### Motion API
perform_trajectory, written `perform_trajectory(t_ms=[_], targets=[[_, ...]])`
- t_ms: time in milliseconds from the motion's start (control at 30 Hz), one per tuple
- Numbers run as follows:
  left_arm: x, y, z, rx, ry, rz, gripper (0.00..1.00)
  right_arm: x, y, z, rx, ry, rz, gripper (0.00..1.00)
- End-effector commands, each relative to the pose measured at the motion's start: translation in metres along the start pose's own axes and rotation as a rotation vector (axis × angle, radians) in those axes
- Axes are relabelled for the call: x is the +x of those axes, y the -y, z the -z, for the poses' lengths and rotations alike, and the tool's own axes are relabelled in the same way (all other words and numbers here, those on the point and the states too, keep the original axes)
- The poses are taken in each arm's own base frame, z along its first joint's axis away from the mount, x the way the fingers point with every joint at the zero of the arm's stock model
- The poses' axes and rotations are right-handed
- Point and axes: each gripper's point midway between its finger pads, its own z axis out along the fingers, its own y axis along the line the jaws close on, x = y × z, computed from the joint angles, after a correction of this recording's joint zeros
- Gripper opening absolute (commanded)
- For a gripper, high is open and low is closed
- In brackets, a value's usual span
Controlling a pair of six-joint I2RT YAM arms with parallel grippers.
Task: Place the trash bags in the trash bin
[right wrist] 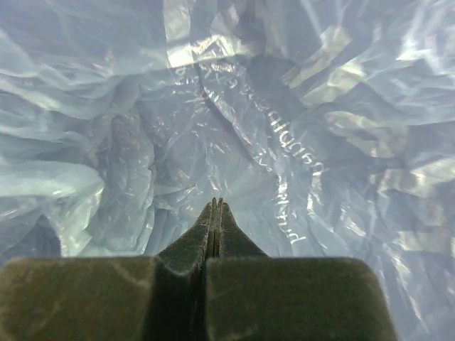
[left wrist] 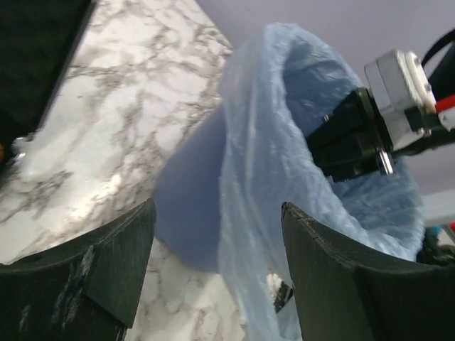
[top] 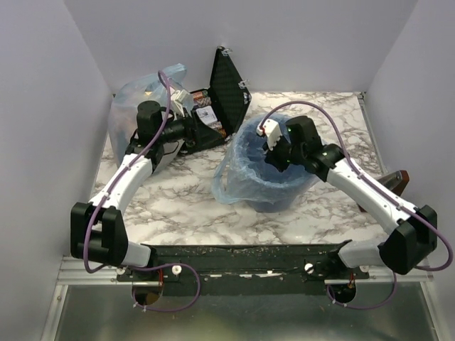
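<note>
The trash bin (top: 283,193), a round blue bucket, stands right of the table's middle. The trash bag (top: 231,177), thin crinkly light-blue film, lines it and spills over the left rim down to the table. My right gripper (top: 274,150) reaches down into the bin's mouth. Its jaws are shut, tips (right wrist: 215,207) pointing at the wrinkled film (right wrist: 298,106), and I see nothing pinched between them. My left gripper (top: 190,135) hovers left of the bin, open. Between its fingers (left wrist: 217,207) the draped bag (left wrist: 263,149) and the bin's wall (left wrist: 186,206) show at a distance.
An open black case (top: 226,92) stands at the back, just behind the left gripper. A bulging clear bag of coloured items (top: 135,96) fills the back left corner. A brown object (top: 397,179) sits at the right edge. White walls enclose the marble table (top: 178,192).
</note>
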Motion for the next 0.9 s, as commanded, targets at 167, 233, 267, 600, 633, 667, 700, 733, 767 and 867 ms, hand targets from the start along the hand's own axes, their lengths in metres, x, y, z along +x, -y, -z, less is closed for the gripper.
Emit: perform_trajectory(t_ms=[167, 233, 267, 600, 633, 667, 700, 733, 767, 867], targets=[[0.044, 0.017, -0.01, 0.094, -0.14, 0.053, 0.78, -0.039, 0.002, 0.035, 0.029, 0.101, -0.039, 0.01], [0.05, 0.011, -0.014, 0.086, -0.151, 0.053, 0.78, -0.052, 0.003, 0.045, 0.035, 0.132, -0.04, 0.01], [0.053, 0.007, -0.016, 0.078, -0.158, 0.05, 0.78, -0.059, 0.005, 0.051, 0.044, 0.149, -0.039, 0.01], [0.095, -0.064, -0.038, -0.152, -0.258, 0.078, 0.77, -0.122, 0.033, 0.113, 0.216, 0.321, -0.029, 0.01], [0.096, -0.068, -0.04, -0.163, -0.266, 0.073, 0.77, -0.128, 0.038, 0.12, 0.244, 0.339, -0.041, 0.01], [0.096, -0.07, -0.04, -0.164, -0.272, 0.064, 0.77, -0.135, 0.044, 0.129, 0.279, 0.358, -0.049, 0.01], [0.092, -0.067, -0.041, -0.151, -0.268, 0.049, 0.77, -0.139, 0.051, 0.134, 0.31, 0.367, -0.064, 0.06], [0.081, -0.061, -0.041, -0.138, -0.25, 0.024, 0.78, -0.143, 0.057, 0.141, 0.344, 0.379, -0.084, 0.22], [0.071, -0.055, -0.041, -0.123, -0.232, -0.002, 0.79, -0.146, 0.064, 0.147, 0.377, 0.388, -0.105, 0.41], [0.043, -0.035, -0.032, -0.117, -0.184, -0.077, 0.84, -0.143, 0.084, 0.16, 0.44, 0.397, -0.178, 0.7]])
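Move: The trash bag already lines the trash bin, and the shut right hand is down inside its mouth, with bag and bin centred about on it and the bin's middle some 5 cm lower. The trash bag's left lip hangs about 6 cm right of the open left hand, 4 cm back and 10 cm below; from that hand the bin lies some 19 cm right, 5 cm back and 15 cm down, and the open case 17 cm ahead, 3 cm left and 26 cm down. Out of the trash bag's mouth comes the right hand, rising about 20 cm to above the far part of the rim while its fingers tilt upward; they stay shut until near the end, then part to over half open. Beside the bag's left lip the left hand, kept wide open, first draws back and right some 3 cm, then sinks about 12 cm and eases forward again, fingers dipping, until its right finger meets the lip's edge. ##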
